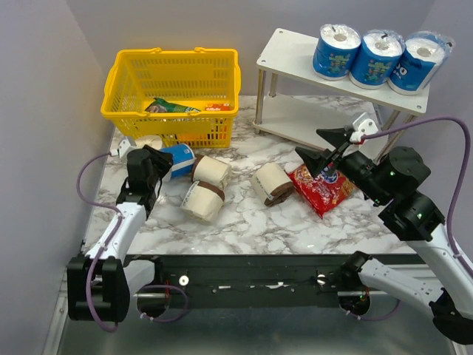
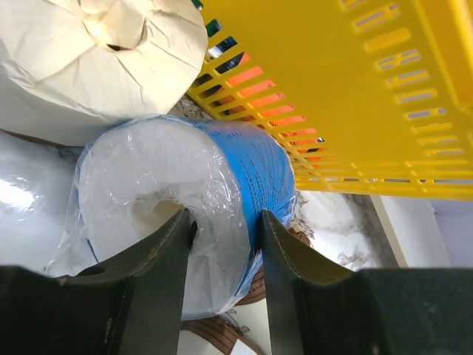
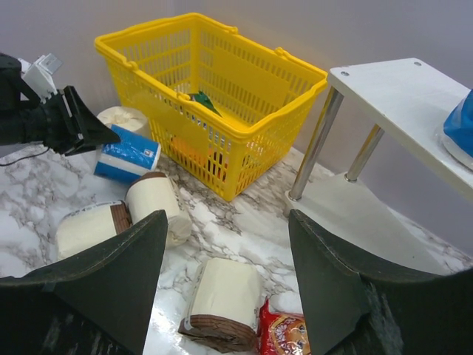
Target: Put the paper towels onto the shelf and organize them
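The white shelf [image 1: 295, 55] stands at the back right with three blue-wrapped paper towels [image 1: 375, 59] on its top tier. A fourth blue-wrapped roll [image 1: 179, 158] is held just above the table by the basket. My left gripper [image 1: 161, 164] is shut on it: in the left wrist view one finger [image 2: 166, 259] sits in the roll's core and the other presses its blue wrap [image 2: 251, 163]. Cream rolls [image 1: 148, 140] lie at the middle left [image 1: 211, 170], in front of that [image 1: 202, 201], at the centre [image 1: 271, 183] and by the basket. My right gripper [image 1: 308, 143] is open and empty above the red snack bag.
A yellow basket [image 1: 174, 92] holding some packets stands at the back left, close against the blue roll. A red snack bag [image 1: 321, 188] lies beside the centre cream roll. The shelf's lower tier [image 1: 303, 118] is bare. Grey walls close in left and behind.
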Robot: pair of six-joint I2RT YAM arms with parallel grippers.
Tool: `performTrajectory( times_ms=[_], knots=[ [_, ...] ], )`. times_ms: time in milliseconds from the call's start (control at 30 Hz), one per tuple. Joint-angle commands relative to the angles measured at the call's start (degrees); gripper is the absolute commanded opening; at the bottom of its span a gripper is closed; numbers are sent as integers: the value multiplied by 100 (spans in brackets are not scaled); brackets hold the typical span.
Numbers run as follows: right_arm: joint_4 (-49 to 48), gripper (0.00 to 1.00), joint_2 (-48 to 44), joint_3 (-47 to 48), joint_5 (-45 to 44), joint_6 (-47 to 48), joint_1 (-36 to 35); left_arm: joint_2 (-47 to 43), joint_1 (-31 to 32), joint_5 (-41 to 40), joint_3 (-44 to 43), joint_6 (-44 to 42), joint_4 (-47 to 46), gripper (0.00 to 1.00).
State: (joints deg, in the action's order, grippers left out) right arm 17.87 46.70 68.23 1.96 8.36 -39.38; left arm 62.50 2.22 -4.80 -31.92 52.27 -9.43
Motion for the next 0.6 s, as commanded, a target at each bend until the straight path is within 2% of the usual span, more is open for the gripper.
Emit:
performTrajectory(
  times_ms=[0, 167, 233, 367, 433, 500, 533, 567],
  knots=[
    [199, 75, -310, 59, -160, -80, -26, -493, -20, -600, -1042, -603, 2054, 26],
    [322, 75, -582, -37, -117, -159, -26, -651, 67, -461, -2211, -1341, 3270, 25],
    [393, 75, -740, -72, -125, -168, -26, -555, 252, -382, -2781, -1561, 3912, 22],
    [524, 75, -1048, -248, -160, -212, -26, -467, 1270, -689, -3495, -1957, 4800, 20],
    [568, 76, -1223, -301, -160, -221, -26, -423, 1938, -663, -3715, -1905, 5091, 20],
    [665, 76, -1303, -362, -317, -256, -26, -362, 2421, -864, -3795, -1739, 5310, 20],
    [691, 76, -1338, -371, -336, -282, -35, -266, 2954, -978, -3856, -1660, 5372, 20],
    [779, 76, -1391, -371, -336, -308, -26, -212, 3169, -1136, -3865, -1598, 5434, 20]
  ],
)
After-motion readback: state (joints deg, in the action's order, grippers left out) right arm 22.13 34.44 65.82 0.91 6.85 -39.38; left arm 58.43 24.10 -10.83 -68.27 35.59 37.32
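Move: The left fingers already grip the blue roll. It seems bound for the open table about 31 cm right, 15 back and 14 below; the shelf stands some 50 right and 12 ahead. One white roll lies about 14 right and 2 back, another 10 right and 12 back, both 8 lower; the yellow basket's middle is 2 right, 18 ahead. From the right hand, the open spot is about 7 left, 1 back and 40 below. Upwards first, some 13 cm in all, the left hand hoists the pinched blue roll away from the basket side, drawing back about 7 cm; midway it swings right, ending 9 cm over. Its wrist rolls left side up and turns clockwise, each roughly 20 degrees, grip kept. The empty right hand, still open, backs off 6 cm backwards and to the right. ##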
